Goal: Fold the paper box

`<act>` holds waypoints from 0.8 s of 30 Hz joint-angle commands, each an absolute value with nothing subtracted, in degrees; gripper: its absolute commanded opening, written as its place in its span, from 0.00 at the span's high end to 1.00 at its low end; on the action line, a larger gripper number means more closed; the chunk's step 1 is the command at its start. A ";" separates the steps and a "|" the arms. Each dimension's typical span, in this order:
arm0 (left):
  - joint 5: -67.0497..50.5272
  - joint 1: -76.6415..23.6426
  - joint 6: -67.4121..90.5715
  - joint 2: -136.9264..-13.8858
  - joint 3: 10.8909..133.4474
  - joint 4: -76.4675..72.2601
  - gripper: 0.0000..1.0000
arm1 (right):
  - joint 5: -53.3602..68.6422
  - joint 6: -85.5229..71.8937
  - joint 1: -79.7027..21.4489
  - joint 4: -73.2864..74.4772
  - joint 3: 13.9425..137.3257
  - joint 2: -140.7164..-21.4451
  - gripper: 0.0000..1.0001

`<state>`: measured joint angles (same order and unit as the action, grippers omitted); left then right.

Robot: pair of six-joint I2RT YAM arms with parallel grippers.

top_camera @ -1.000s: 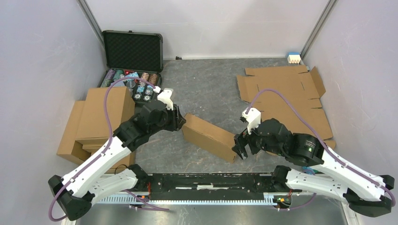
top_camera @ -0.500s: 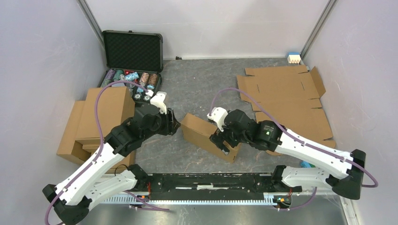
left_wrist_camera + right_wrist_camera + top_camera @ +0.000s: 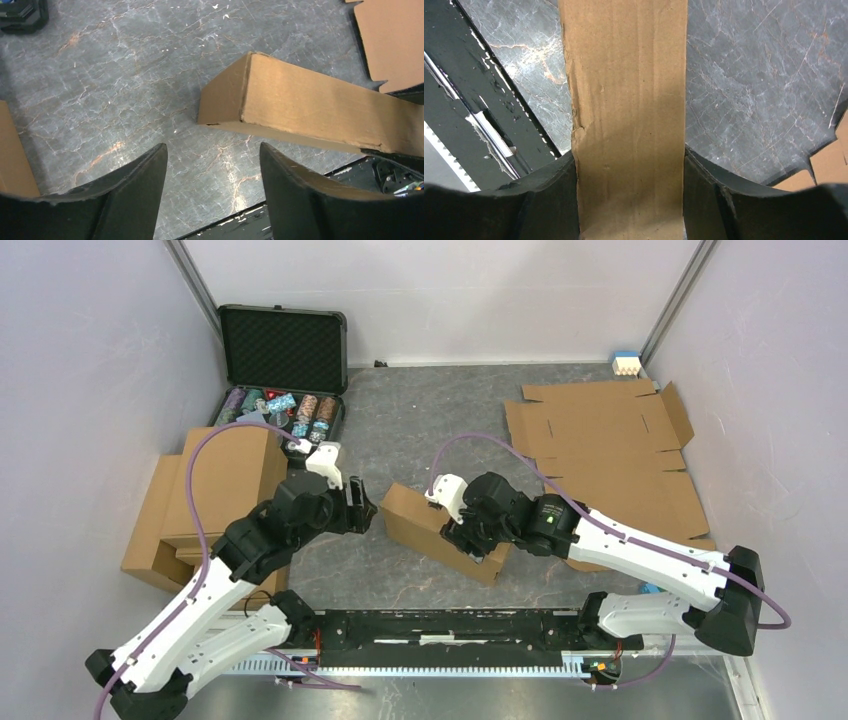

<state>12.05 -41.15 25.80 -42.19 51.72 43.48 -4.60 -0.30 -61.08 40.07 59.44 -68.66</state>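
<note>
The paper box [image 3: 425, 523] lies folded shut on the grey table, a long brown carton set at a slant. My right gripper [image 3: 464, 538] reaches over its middle from the right. In the right wrist view both fingers press the carton's long sides, so the right gripper [image 3: 629, 152] is shut on the paper box [image 3: 624, 75]. My left gripper [image 3: 364, 510] hovers just left of the box's left end. In the left wrist view the left gripper [image 3: 212, 147] is open with only bare table between its fingers, and the paper box [image 3: 310, 107] lies ahead of it, untouched.
A stack of folded brown boxes [image 3: 215, 490] stands at the left. Flat cardboard blanks [image 3: 610, 450] lie at the right. A black case of poker chips [image 3: 283, 390] is open at the back left. A small blue and white item [image 3: 626, 363] sits at the back right. A black rail [image 3: 440, 625] runs along the near edge.
My right gripper has slid from the box's right end to its middle and closed on its sides. The left gripper has drawn back to the left, off the box, and opened wider.
</note>
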 commanded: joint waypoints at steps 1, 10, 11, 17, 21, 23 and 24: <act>11.50 -39.42 24.93 -41.18 51.16 42.45 0.16 | -2.79 4.32 -61.30 35.09 59.94 -67.13 0.54; -11.78 -39.11 11.72 -37.55 53.34 34.71 0.00 | -0.23 13.84 -61.70 41.73 64.29 -65.24 0.55; -15.97 -39.11 10.09 -37.79 53.02 32.32 0.00 | -0.17 14.54 -61.70 42.91 65.04 -65.22 0.55; -26.33 -39.39 4.59 -42.63 56.26 28.81 0.00 | 4.27 15.38 -61.95 44.92 65.87 -62.71 0.54; -29.10 -39.38 1.54 -47.44 59.90 28.17 0.00 | 6.80 15.51 -61.92 45.89 67.09 -61.83 0.54; -31.56 -39.38 -1.80 -48.39 59.94 26.15 0.00 | 8.39 15.73 -61.96 45.73 67.41 -61.62 0.53; -32.03 -39.40 -2.82 -48.43 59.79 24.62 0.00 | 9.31 15.81 -61.96 45.52 67.49 -61.63 0.53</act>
<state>-25.15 -39.35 5.41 -47.62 57.76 30.35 4.86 14.48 -61.52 46.48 64.36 -63.02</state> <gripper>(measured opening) 0.995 0.649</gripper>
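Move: The paper box is in my right hand's grip, its middle about 4 cm left, 1 ahead and 3 below. From my left hand that middle lies some 16 cm right, 5 back and 9 below; the box's near end is about 7 cm right, 1 back. The chip case stands roughly 18 cm left and 20 ahead of my left hand, the stacked boxes about 28 left and 3 ahead, both lower. Keeping my grip across the box, I raise it with my right hand about 5 cm, easing back and turning it some 20 degrees counter-clockwise. I spread my left fingers wide, then swing that hand right and up, about 9 cm across and slightly back, over towards the box's near end, yawing clockwise some 40 degrees with the fingertips tipping up a little. ##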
